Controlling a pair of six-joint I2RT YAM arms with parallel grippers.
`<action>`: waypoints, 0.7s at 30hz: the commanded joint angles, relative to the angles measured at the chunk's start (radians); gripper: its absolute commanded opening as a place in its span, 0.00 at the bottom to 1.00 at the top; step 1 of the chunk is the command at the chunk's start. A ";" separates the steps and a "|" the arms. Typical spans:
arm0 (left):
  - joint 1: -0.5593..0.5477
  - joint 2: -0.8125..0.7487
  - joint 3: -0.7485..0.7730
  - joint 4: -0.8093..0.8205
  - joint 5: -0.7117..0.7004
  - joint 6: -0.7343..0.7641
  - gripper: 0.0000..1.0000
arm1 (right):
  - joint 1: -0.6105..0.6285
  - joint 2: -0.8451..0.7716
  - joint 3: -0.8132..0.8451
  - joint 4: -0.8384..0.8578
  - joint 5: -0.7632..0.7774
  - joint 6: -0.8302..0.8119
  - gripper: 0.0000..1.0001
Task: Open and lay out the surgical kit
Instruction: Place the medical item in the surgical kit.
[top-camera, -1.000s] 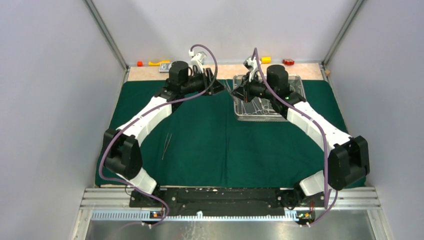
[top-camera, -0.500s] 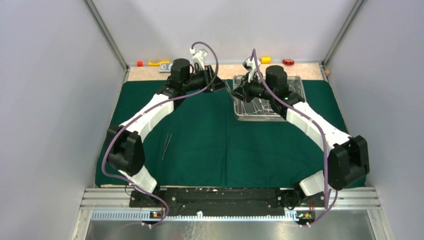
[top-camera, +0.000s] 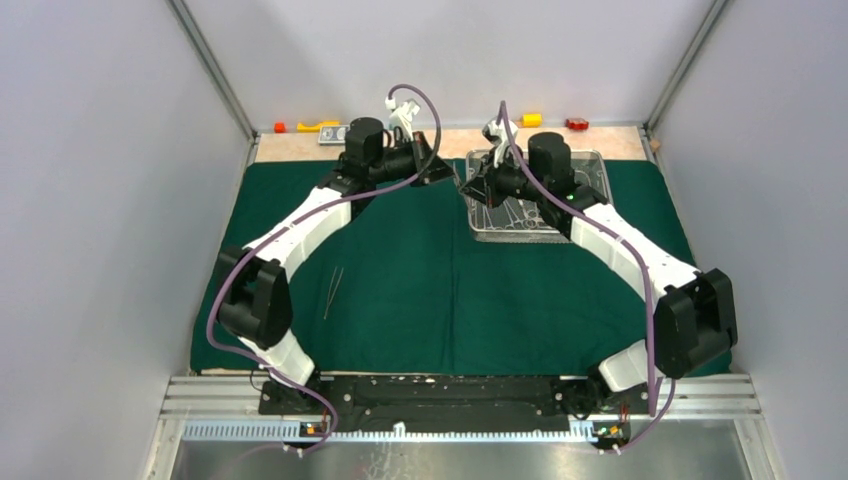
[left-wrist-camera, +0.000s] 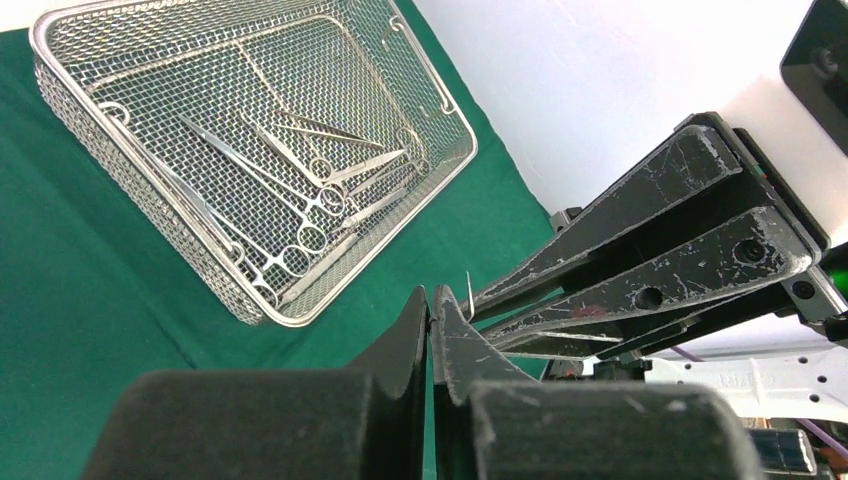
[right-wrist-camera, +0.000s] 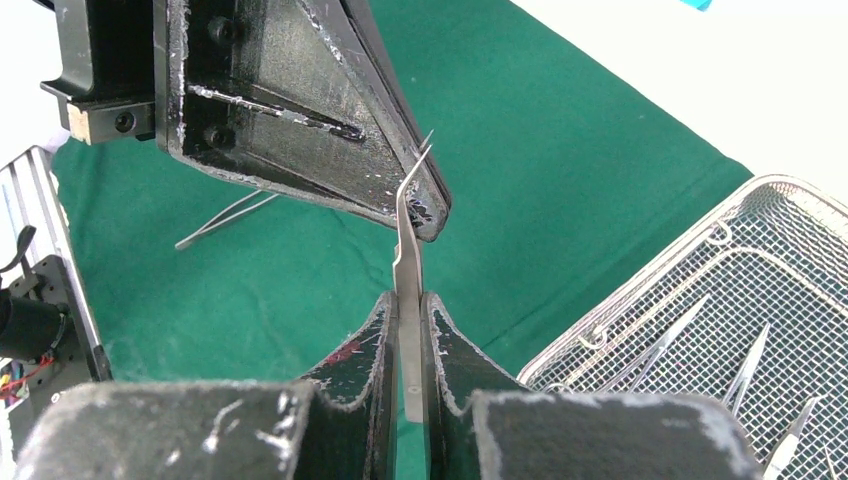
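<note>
The dark green cloth (top-camera: 430, 280) lies spread over the table. The wire-mesh tray (top-camera: 592, 160) stands at the back right, with several steel instruments (left-wrist-camera: 300, 190) in it. My right gripper (right-wrist-camera: 408, 300) is shut on a pair of tweezers (right-wrist-camera: 408, 250) that points up and away from the tray's left edge. My left gripper (left-wrist-camera: 430, 300) is shut tip to tip with it above the cloth. The tweezers' tip (left-wrist-camera: 468, 290) shows just beside the left fingers, not between them. Another pair of tweezers (top-camera: 333, 291) lies on the cloth at the left.
Small red (top-camera: 279, 127) and yellow (top-camera: 318, 126) blocks lie along the back wall, with another yellow (top-camera: 531, 119) and red one (top-camera: 576, 124) behind the tray. A bare tan strip (top-camera: 300, 148) runs behind the cloth. Grey walls close in both sides.
My left gripper has closed its jaws and edged right toward the right gripper. The right gripper has kept its hold on the tweezers and barely moved.
</note>
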 joint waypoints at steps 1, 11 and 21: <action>0.000 -0.012 -0.002 0.106 0.034 0.047 0.00 | 0.014 -0.015 0.001 0.038 -0.032 -0.026 0.05; 0.009 -0.171 -0.183 0.339 0.198 0.276 0.00 | 0.012 -0.162 -0.128 0.019 -0.094 -0.234 0.54; 0.013 -0.234 -0.289 0.601 0.453 0.169 0.00 | 0.006 -0.182 -0.176 -0.059 -0.373 -0.362 0.60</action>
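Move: Both hands still hold one pair of tweezers in mid-air, its middle about 2 cm left of the right hand point and 2 cm right of the left one. From the left hand, the laid-out tweezers lie about 12 cm back, 26 cm left and 27 cm below; the instrument tray's middle lies some 8 cm ahead, 20 cm right and 26 cm below. The right hand spreads its fingers from nearly shut to over half open and lets go of the tweezers' tail, drawing back about 7 cm and turning some 15 degrees counter-clockwise. The left fingers stay shut on the tip end and carry the tweezers back about 8 cm, then also up about 5 cm out of the right hand's grip, while the left wrist rolls and swings clockwise. ##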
